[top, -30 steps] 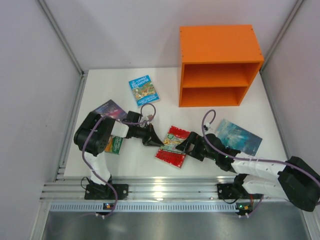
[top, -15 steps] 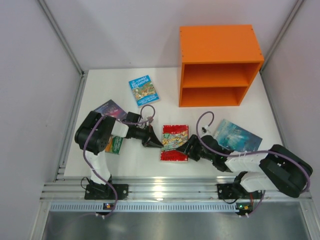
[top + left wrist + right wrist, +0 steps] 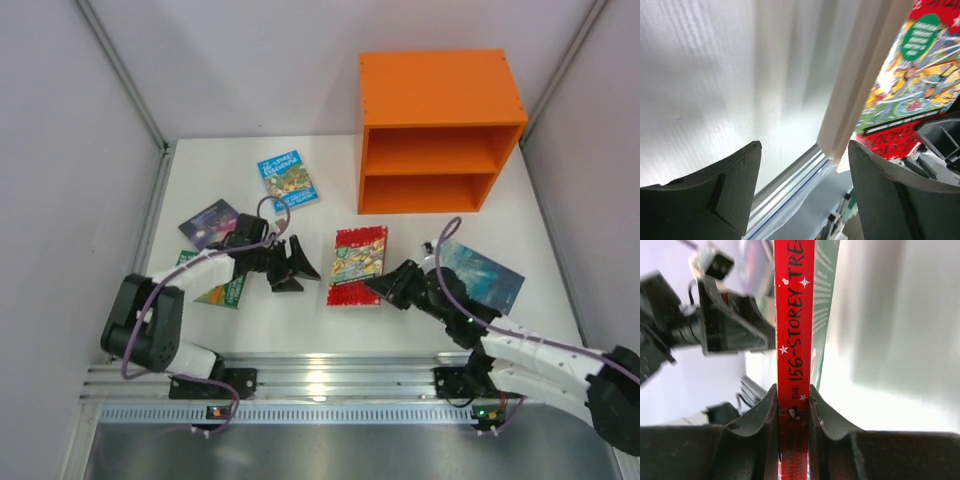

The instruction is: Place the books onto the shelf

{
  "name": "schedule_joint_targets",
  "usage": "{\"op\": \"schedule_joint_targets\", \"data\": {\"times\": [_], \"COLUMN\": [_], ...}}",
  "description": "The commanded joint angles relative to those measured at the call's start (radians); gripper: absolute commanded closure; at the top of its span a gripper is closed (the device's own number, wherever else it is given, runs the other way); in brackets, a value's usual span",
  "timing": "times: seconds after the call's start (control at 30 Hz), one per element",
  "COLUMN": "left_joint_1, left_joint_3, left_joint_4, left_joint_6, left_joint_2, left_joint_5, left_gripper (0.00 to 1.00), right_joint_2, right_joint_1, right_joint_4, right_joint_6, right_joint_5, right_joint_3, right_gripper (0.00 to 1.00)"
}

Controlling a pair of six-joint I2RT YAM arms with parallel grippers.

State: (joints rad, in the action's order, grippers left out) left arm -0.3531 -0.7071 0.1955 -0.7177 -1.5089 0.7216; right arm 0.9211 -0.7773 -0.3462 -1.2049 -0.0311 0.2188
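Note:
The red-bordered book (image 3: 357,264) is held up above the table's middle, below the orange shelf (image 3: 440,85). My right gripper (image 3: 383,287) is shut on the near end of the book's spine (image 3: 795,335), with its fingers (image 3: 821,412) pressed on both sides. My left gripper (image 3: 297,263) stands open just left of the book, holding nothing. In the left wrist view the book's cover (image 3: 917,85) shows at the upper right, beyond the open fingers (image 3: 735,175). A light-blue illustrated book (image 3: 287,180), a dark purple one (image 3: 208,221), a green one (image 3: 228,290) and a teal-blue one (image 3: 482,273) lie flat on the table.
The shelf's two open compartments (image 3: 430,170) face the arms at the back right. White walls and metal rails (image 3: 150,215) bound the table on the left and right. The left arm (image 3: 190,270) lies over the green book.
My left gripper opened and drew back to the left. My right gripper closed on the book's spine, and the book shifted right and turned straighter.

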Motion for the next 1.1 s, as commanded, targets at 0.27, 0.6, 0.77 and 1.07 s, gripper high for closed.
{"op": "schedule_joint_targets", "data": {"times": [0.27,0.6,0.77,1.07], "left_joint_1": [0.002,0.002,0.002,0.002], "left_joint_3": [-0.115,-0.028,0.001,0.005], "left_joint_4": [0.191,0.153,0.194,0.229], "left_joint_6": [-0.068,-0.115,-0.088,-0.063], "left_joint_2": [0.335,0.432,0.492,0.524], "left_joint_5": [-0.122,-0.068,-0.083,-0.093], "left_gripper": [0.24,0.25,0.26,0.26], "right_joint_2": [-0.35,-0.186,-0.142,-0.022], "right_joint_1": [0.033,0.259,0.355,0.513], "right_joint_4": [0.467,0.425,0.359,0.165], "right_joint_6": [0.054,0.082,0.085,-0.025], "right_joint_5": [0.445,0.418,0.37,0.273], "right_joint_3": [0.338,0.544,0.597,0.571], "right_gripper": [1.0,1.0,1.0,1.0]}}
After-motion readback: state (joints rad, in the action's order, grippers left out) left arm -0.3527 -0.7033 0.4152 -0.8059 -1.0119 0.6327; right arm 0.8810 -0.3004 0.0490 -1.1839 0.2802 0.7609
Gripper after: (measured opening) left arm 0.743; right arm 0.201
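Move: The right hand already holds the red book by its spine. The shelf's upper compartment opening lies about 25 cm ahead of it, 15 cm to its right and 12 cm higher; the lower compartment is directly beneath that, about 3 cm below hand height. The teal book lies flat roughly 8 cm ahead, 30 cm to the right and 10 cm down. From the left hand, the upper opening is some 21 cm ahead, 31 cm right and 16 cm up. Still pinching the red book's spine, the right hand lifts it steeply some 13 cm, then carries it right and forward towards the shelf's upper compartment, about 15 cm each way and slightly higher still. Its wrist swings some 45 degrees clockwise and tips the fingers up a little. The left hand, open and clear of the book, rises about 10 cm, then eases back slightly. ##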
